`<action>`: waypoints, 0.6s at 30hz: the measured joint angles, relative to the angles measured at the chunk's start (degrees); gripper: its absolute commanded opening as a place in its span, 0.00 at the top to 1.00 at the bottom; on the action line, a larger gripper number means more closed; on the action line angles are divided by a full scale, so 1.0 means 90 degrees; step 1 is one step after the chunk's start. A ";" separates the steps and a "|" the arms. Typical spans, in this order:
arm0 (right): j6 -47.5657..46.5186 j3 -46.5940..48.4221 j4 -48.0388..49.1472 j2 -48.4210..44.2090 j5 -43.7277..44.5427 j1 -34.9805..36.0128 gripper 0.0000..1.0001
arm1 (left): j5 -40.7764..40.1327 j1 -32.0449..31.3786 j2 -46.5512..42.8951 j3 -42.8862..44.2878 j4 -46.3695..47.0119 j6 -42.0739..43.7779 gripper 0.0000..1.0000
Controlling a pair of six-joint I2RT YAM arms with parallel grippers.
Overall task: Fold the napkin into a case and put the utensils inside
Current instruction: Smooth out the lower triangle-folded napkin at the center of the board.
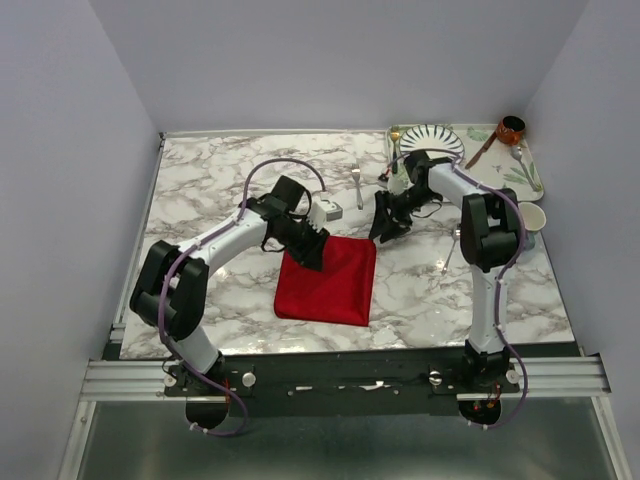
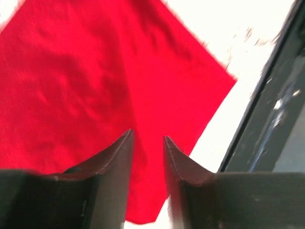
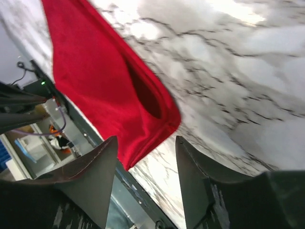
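Observation:
The deep-red napkin (image 1: 328, 282) lies folded into a rough square on the marble table (image 1: 220, 190). In the right wrist view its layers (image 3: 95, 81) gape at one corner. My left gripper (image 1: 312, 258) hovers over the napkin's far left corner. Its jaws (image 2: 147, 138) are slightly apart with only red cloth (image 2: 95, 86) below them. My right gripper (image 1: 380, 232) hangs just beyond the far right corner, open and holding nothing (image 3: 146, 139). A silver fork (image 1: 357, 183) lies behind the napkin. Another slim silver utensil (image 1: 446, 262) lies by the right arm.
A tray (image 1: 535, 175) at the back right holds a patterned plate (image 1: 432, 138), a brown bowl (image 1: 511, 128) and a wooden utensil (image 1: 482, 150). A pale cup (image 1: 533, 217) stands at the right edge. A small white block (image 1: 330, 211) sits beside the left wrist.

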 measured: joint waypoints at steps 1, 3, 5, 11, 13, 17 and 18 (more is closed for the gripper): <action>0.0000 -0.0039 0.0046 -0.0022 -0.0121 0.0012 0.18 | 0.0119 0.0051 -0.0002 0.0000 0.0107 -0.0109 0.38; 0.0080 -0.0270 0.0185 -0.0216 -0.0510 0.0019 0.00 | 0.0442 0.0182 -0.0015 -0.0068 0.0505 -0.0520 0.20; 0.0231 -0.0680 0.0415 -0.0726 -0.0979 0.0058 0.00 | 0.0852 0.0403 -0.0119 -0.0352 0.1127 -0.1168 0.01; 0.1316 -0.1418 0.1651 -0.2159 -0.1962 0.0406 0.00 | 0.1547 0.1093 -0.0323 -0.1188 0.2608 -0.3019 0.01; 0.1780 -0.1603 0.2208 -0.2193 -0.2208 0.0714 0.00 | 0.1724 0.1209 -0.0304 -0.1299 0.2922 -0.3446 0.01; 0.2594 -0.2038 0.3016 -0.1707 -0.2463 0.1297 0.00 | 0.2025 0.1350 -0.0027 -0.1292 0.3402 -0.3934 0.01; 0.2761 -0.2152 0.3150 -0.1494 -0.2477 0.1416 0.00 | 0.2072 0.1382 0.0078 -0.1292 0.3468 -0.4005 0.01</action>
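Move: The napkin's middle is about 12 cm left of my right hand, 11 back and 4 below it. The napkin's far right corner is just below those fingers, 2 cm left and 1 back, the fork 12 cm ahead and 5 left, and the spoon some 16 cm right and 3 back. From my left hand, the napkin's middle is 3 cm back, 1 right and 8 below. I lift my right hand about 12 cm clear of the napkin's far right corner while swinging it left and back, then let it sink some 5 cm as it keeps on over the napkin towards the middle, its fingers opening wide. My left hand, also opening wide, goes forward about 4 cm and slightly up over the napkin's far half, turning counter-clockwise. Both sets of fingers tip up some 25 degrees towards level. ##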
